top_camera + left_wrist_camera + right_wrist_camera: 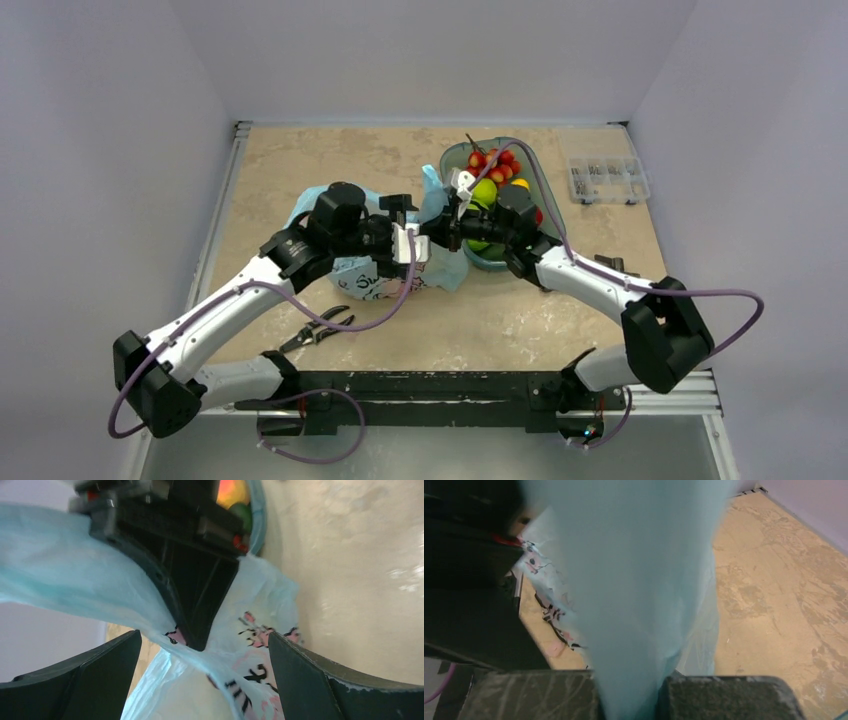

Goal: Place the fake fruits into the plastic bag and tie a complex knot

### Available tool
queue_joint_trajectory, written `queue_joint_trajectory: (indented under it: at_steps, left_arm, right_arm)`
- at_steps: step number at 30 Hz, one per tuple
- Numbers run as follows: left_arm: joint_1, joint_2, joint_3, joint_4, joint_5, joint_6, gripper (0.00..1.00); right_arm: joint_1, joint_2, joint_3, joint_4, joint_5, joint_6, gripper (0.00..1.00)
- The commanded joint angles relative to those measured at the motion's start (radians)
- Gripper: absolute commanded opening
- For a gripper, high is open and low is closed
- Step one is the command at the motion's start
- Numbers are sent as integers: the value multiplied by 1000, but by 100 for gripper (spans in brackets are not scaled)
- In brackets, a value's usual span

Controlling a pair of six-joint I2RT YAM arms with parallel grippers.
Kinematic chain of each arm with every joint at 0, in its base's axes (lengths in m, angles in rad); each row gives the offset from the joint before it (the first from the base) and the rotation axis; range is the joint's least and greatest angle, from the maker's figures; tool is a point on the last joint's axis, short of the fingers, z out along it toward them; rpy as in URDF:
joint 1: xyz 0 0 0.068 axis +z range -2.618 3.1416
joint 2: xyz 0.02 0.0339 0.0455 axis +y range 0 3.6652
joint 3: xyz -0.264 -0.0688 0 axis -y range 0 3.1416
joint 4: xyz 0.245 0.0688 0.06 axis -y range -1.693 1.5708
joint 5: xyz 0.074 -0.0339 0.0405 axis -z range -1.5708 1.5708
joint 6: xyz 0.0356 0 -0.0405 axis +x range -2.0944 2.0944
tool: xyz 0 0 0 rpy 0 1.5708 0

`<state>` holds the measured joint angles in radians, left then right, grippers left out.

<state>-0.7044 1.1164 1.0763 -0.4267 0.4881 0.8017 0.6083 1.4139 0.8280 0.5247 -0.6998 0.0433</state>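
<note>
The plastic bag (447, 268) lies mid-table, light blue with dark and pink print. My right gripper (437, 228) is shut on a bunched strip of the bag (639, 605), which runs up from between its fingers (724, 697). My left gripper (204, 635) stands wide open around the bag's printed plastic (250, 645), facing the right gripper's closed tip (197, 625). Neither of its fingers (310, 680) presses the film. The fake fruits (492, 175) are piled in the teal dish, right behind the right gripper. No knot is in view.
The teal oval dish (535, 165) sits at the back right of the bag. Dark pliers (318, 328) lie near the front left. A clear compartment box (605, 180) stands at the far right. Both arms meet over the bag.
</note>
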Motion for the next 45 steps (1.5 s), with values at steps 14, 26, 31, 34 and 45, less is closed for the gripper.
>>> queue_joint_trajectory:
  at_steps: [14,26,31,34,45]
  left_arm:
    - [264,162,127,-110,183,-2,71]
    - [239,85,-68,-22,89,-304,0]
    - [173,63,-186,138,-50,-467,0]
    - [162,84,-214,181,-77,-543,0]
    - [160,106,-208,235,-48,-623,0]
  right_arm:
    - [-78,-100,25,-105,-150,-220,0]
    - [-139,47,106,89,-110,39,0]
    - [-140,88,81,166,-98,234,0]
    - [-140,76,58,133,-116,272,0]
    - [-119,-42,-42,47,12,311,90]
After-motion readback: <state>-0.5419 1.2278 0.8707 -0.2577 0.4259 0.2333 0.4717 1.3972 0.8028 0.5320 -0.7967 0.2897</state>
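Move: Around 4 cm ahead of the open left hand, 2 cm to its left and 6 cm below is the bag's neck; from the right hand, which still pinches the gathered rim, that neck is about 5 cm left, 1 cm ahead and 4 cm lower. The fruit tub stands roughly 12 cm ahead of the left hand and 20 cm to its right, the shears some 17 cm back and 21 cm to its left, both about 20 cm below. Sweeping forward about 8 cm and left 5 cm, the left hand then draws back and down as its fingers shut on the bag's neck, and keeps sinking to about 10 cm below its start, the wrist rolling and swinging counter-clockwise. The right hand keeps its pinch while shifting 3 cm right with a small rise and return, goes forward, then opens wide around the bag's tail as it eases back and right. ##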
